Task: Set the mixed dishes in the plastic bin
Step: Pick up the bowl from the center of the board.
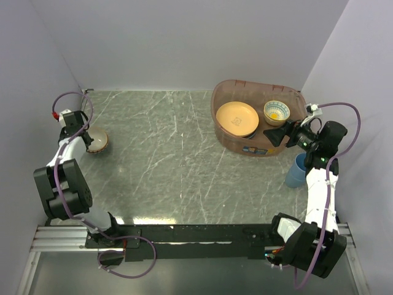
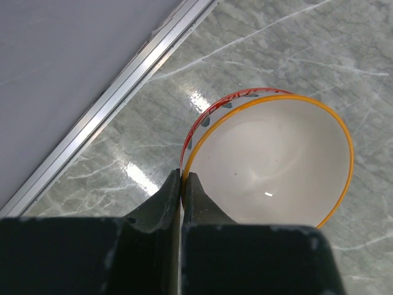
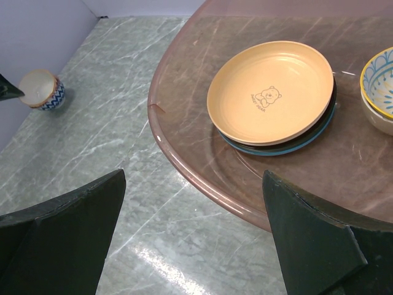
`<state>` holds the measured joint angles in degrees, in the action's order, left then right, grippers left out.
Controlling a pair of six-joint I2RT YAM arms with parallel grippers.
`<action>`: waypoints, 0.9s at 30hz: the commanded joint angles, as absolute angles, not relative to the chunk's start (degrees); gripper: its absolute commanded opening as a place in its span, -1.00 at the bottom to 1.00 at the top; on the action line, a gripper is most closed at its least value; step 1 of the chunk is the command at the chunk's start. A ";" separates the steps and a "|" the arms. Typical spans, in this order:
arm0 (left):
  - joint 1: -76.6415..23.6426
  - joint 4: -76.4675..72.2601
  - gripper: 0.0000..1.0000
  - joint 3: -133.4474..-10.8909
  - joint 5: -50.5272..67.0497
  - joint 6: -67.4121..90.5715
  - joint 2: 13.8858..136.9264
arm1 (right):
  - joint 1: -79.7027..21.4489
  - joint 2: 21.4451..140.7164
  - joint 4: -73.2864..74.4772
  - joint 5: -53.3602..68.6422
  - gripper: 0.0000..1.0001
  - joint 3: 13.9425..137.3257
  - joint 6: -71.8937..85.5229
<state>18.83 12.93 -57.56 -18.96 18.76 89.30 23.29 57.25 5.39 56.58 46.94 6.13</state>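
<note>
Two stacked bowls, one with an orange rim and one with a red rim, sit on the table at the far left. My left gripper [image 1: 87,133] [image 2: 182,179] is shut on their near rims, one finger inside and one outside. The same bowls show far off in the right wrist view. The plastic bin [image 1: 220,132] [image 3: 184,165] stands at the back right. It holds a yellow-orange plate [image 1: 237,118] [image 3: 270,92] stacked on a darker plate [image 3: 295,143], and a small cream bowl [image 1: 277,112] [image 3: 377,86]. My right gripper [image 1: 274,136] [image 3: 193,184] hangs open over the bin's front rim, holding nothing.
A light blue plastic cup [image 1: 296,170] stands on the table in front of the bin's right end, close beside the right arm. Grey walls close in the table on the left, back and right; a metal strip [image 2: 116,101] runs along the left wall's foot.
</note>
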 commanded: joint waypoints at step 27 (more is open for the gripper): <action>13.99 8.79 -0.98 -46.50 11.33 37.26 56.87 | 23.64 58.80 3.52 62.49 1.00 49.57 5.45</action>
<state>17.41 14.66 -49.08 3.92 31.00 61.82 23.31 59.02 5.32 59.72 46.94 6.15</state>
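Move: My left hand already pinches the rim of the orange-rimmed bowl, which still sits in the red-patterned bowl. That lower bowl's middle is about 5 cm right of my left hand, 3 cm ahead and 4 cm below. The plastic bin is roughly 85 cm to the right and 6 cm ahead, about level, its peach plate some 75 cm right and 8 cm ahead. From my right hand the bin lies about 12 cm ahead, level sideways, some 18 cm below. Keeping its pinch on the orange-rimmed bowl, my left hand draws it up out of the red-patterned bowl by about 11 cm, at first almost straight up. It then curves right towards the bin, some 10 cm across and slightly back, levelling off as the fingers tip up about 25 degrees and swing a little clockwise. ##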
